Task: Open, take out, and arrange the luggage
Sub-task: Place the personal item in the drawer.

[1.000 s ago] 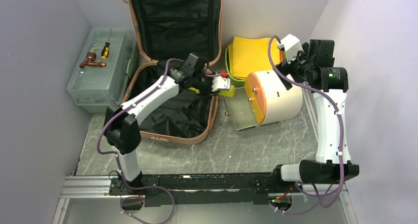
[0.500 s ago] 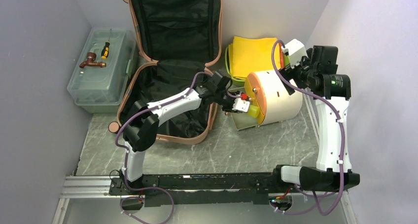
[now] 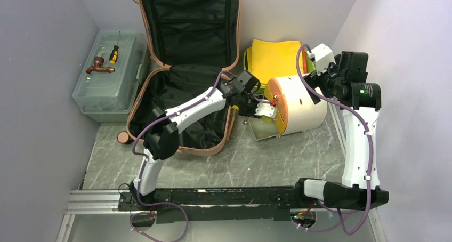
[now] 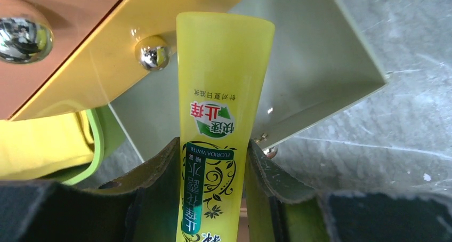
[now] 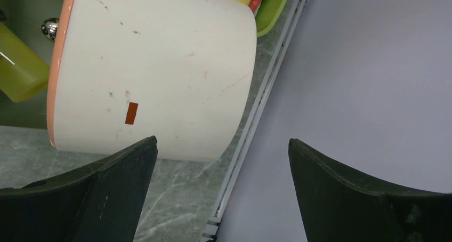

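Observation:
The luggage point(image 3: 193, 26), a salmon-pink suitcase with black lining, lies open; its lid leans on the back wall and its base point(image 3: 210, 148) rests on the table. My left gripper point(image 3: 265, 112) point(image 4: 213, 162) reaches right of the suitcase, shut on a yellow tube point(image 4: 224, 87) with green print. The tube hangs over a pale green open drawer in front of a white drum with an orange face point(image 3: 301, 106). The tube's end point(image 5: 18, 66) also shows in the right wrist view. My right gripper point(image 3: 319, 78) point(image 5: 223, 142) stands open and empty behind the drum point(image 5: 154, 66), by the right wall.
A translucent toolbox point(image 3: 109, 87) at the back left carries a screwdriver point(image 3: 113, 54) and a brown tap point(image 3: 99, 66). A lime green tray point(image 3: 249, 66) holding yellow cloth point(image 3: 274, 58) sits behind the drum. A rail point(image 5: 250, 124) runs along the right wall.
My left arm has carried the yellow tube rightward, from above the suitcase base to the drawer by the drum. The right arm has shifted slightly to the right, jaws unchanged.

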Motion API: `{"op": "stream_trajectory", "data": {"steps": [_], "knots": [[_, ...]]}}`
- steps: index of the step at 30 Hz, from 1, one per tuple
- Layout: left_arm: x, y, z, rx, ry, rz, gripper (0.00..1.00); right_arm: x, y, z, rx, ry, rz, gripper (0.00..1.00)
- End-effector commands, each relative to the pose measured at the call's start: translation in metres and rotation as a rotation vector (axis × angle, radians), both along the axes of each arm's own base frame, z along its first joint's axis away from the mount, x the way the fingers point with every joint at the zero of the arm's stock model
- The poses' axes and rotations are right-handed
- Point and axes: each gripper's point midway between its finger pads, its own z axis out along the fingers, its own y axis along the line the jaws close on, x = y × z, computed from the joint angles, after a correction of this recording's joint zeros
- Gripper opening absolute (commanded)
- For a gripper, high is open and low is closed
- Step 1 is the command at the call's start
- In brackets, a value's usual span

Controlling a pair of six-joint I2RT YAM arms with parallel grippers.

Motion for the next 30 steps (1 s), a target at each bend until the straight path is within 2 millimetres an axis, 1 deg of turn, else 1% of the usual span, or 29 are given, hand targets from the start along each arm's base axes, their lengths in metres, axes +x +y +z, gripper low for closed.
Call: {"op": "stream_trajectory", "data": {"steps": [1, 4, 7, 9, 11, 15, 17, 21, 22, 24, 26, 30], "knots": [[0.008, 0.014, -0.001, 0.109, -0.019, 0.071, 0.07, 0.013, -0.002, 0.016, 0.005, -0.057, -0.009, 0.95], [0.007, 0.010, -0.017, 0.152, -0.058, 0.062, 0.05, 0.017, 0.000, 0.016, 0.014, -0.057, -0.001, 0.95], [0.008, 0.014, -0.036, 0.212, -0.085, 0.058, 0.03, 0.020, 0.001, 0.015, 0.013, -0.056, 0.007, 0.95], [0.011, 0.017, -0.045, 0.240, -0.088, 0.076, 0.02, 0.020, 0.000, 0.015, 0.006, -0.059, 0.009, 0.95], [0.014, 0.015, -0.048, 0.241, -0.092, 0.096, 0.02, 0.019, -0.001, 0.013, -0.003, -0.061, 0.014, 0.95], [0.027, -0.001, -0.046, 0.204, -0.131, 0.149, 0.03, 0.015, -0.003, 0.007, -0.029, -0.057, 0.022, 0.96], [0.028, -0.006, -0.047, 0.197, -0.142, 0.157, 0.06, 0.012, -0.005, 0.005, -0.048, -0.057, 0.024, 0.96], [0.027, -0.011, -0.052, 0.195, -0.140, 0.164, 0.27, 0.007, -0.008, 0.003, -0.078, -0.063, 0.022, 0.96], [0.028, -0.012, -0.053, 0.193, -0.141, 0.168, 0.36, 0.006, -0.009, 0.002, -0.082, -0.064, 0.022, 0.96], [0.029, -0.012, -0.055, 0.193, -0.147, 0.172, 0.45, 0.004, -0.009, 0.001, -0.086, -0.064, 0.021, 0.96], [0.032, -0.013, -0.055, 0.188, -0.160, 0.185, 0.57, 0.002, -0.009, 0.000, -0.085, -0.065, 0.020, 0.96], [0.040, -0.013, -0.049, 0.171, -0.191, 0.221, 0.78, 0.002, -0.008, -0.001, -0.076, -0.066, 0.019, 0.96]]}}
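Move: The left gripper holds the yellow-green bottle across the open bottom drawer; the drawer's middle lies about 4 cm right, 1 cm back and 12 cm below the hand. The drawer cabinet is centred 17 cm right and 4 cm ahead, the yellow cloth 9 cm right and 21 cm ahead, the open suitcase's lower half 27 cm left and 3 cm ahead. From the right hand, the drawer is roughly 20 cm left, level fore-and-aft, 31 cm down. Lower the left gripper about 5.5 cm with the bottle still gripped, edging it some 3 cm forward close in front of the cabinet. As it sinks, tip the fingers roughly 10 degrees steeper and swing them a little forward; then, with the descent finished, open them so that both come clear of the bottle's sides. ##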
